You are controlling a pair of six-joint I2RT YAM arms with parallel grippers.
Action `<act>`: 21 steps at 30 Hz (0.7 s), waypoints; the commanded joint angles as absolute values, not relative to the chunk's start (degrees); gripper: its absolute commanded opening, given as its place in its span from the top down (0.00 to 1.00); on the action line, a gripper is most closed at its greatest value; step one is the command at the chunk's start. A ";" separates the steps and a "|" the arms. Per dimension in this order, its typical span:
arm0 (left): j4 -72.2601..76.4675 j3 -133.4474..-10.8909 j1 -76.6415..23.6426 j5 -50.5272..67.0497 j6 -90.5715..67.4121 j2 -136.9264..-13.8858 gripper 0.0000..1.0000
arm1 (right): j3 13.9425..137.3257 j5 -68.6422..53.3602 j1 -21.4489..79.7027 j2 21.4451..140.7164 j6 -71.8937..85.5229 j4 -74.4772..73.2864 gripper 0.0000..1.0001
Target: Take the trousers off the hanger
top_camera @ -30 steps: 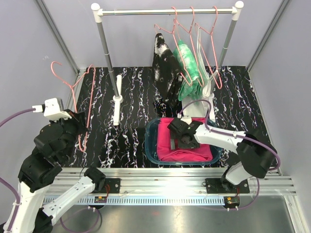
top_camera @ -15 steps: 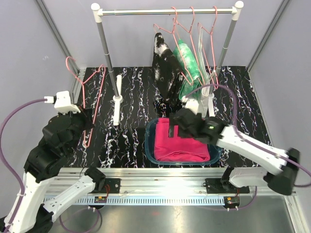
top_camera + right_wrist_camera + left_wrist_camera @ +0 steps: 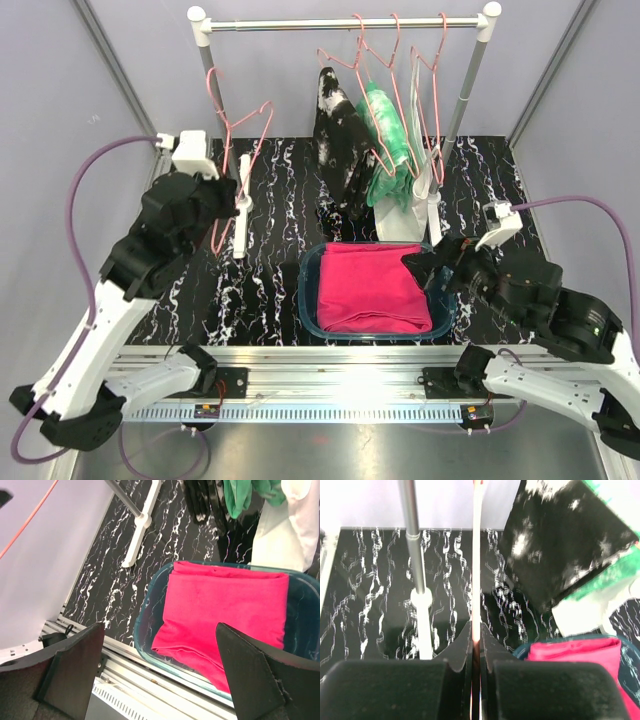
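Folded magenta trousers [image 3: 370,285] [image 3: 225,605] lie in a teal bin [image 3: 305,290]. The black white-splashed trousers [image 3: 338,140] [image 3: 555,545] and the green tie-dye trousers [image 3: 385,135] hang on pink hangers from the rail [image 3: 300,22]. My left gripper [image 3: 225,205] [image 3: 477,630] is shut on the wire of a bare pink hanger [image 3: 240,130] [image 3: 477,555], held up beside the rack's left post [image 3: 215,90]. Above the bin's right part, my right gripper [image 3: 425,268] [image 3: 165,665] stands open and holds nothing.
A white garment [image 3: 400,215] [image 3: 285,530] hangs down behind the bin's far right corner. The pink hanger at the rail's right end holds the white garment. The rack's white foot [image 3: 241,215] lies on the black marbled mat. A metal rail [image 3: 330,385] runs along the near edge.
My left arm has lifted the bare hanger up and right, toward the rack's left post. My right arm has drawn up from the bin, leaving the magenta trousers there.
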State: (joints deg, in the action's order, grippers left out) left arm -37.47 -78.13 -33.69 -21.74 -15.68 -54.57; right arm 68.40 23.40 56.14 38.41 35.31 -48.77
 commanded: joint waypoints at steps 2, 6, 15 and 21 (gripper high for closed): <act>-24.55 -83.84 -33.84 -22.58 -10.55 -58.26 1.00 | 67.76 22.94 56.34 38.23 30.59 -48.51 0.01; -21.19 -88.66 -33.66 -24.87 -6.95 -65.19 1.00 | 68.38 23.03 56.25 39.81 28.92 -50.18 0.01; -18.10 -98.69 -31.03 -25.93 -2.72 -78.39 1.00 | 64.87 20.92 56.42 40.34 27.60 -46.94 0.01; -20.30 -103.79 -28.57 -25.49 -6.14 -84.81 1.00 | 63.81 19.16 56.42 41.04 28.65 -46.22 0.01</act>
State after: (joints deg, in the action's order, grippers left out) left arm -21.47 -99.77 -29.56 -24.21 -4.60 -84.05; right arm 63.90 20.43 56.14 40.34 28.88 -48.66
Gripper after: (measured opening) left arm 0.028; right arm 0.993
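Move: The left hand holds the empty hanger. The left stretch of the rack's rail lies about 22 cm ahead of it, 4 cm to its right and some 20 cm above. The left post is 22 cm ahead, 7 cm to its left and centred 9 cm lower; the black trousers are some 22 cm ahead, 19 cm right and 13 cm below. From the open right hand, the folded red trousers lie roughly 4 cm ahead, 4 cm left and 32 cm below. The left hand keeps its pinch on the empty hanger and carries it about 15 cm forward to the left end of the rail, climbing roughly 5 cm (the rise ends in a slight dip), easing some 4 cm to the right, with the fingers tipping up about 10 degrees. Meanwhile the right hand, fingers wide open and empty, sinks some 4 cm over the folded red trousers and rolls slightly, its left side going down. ##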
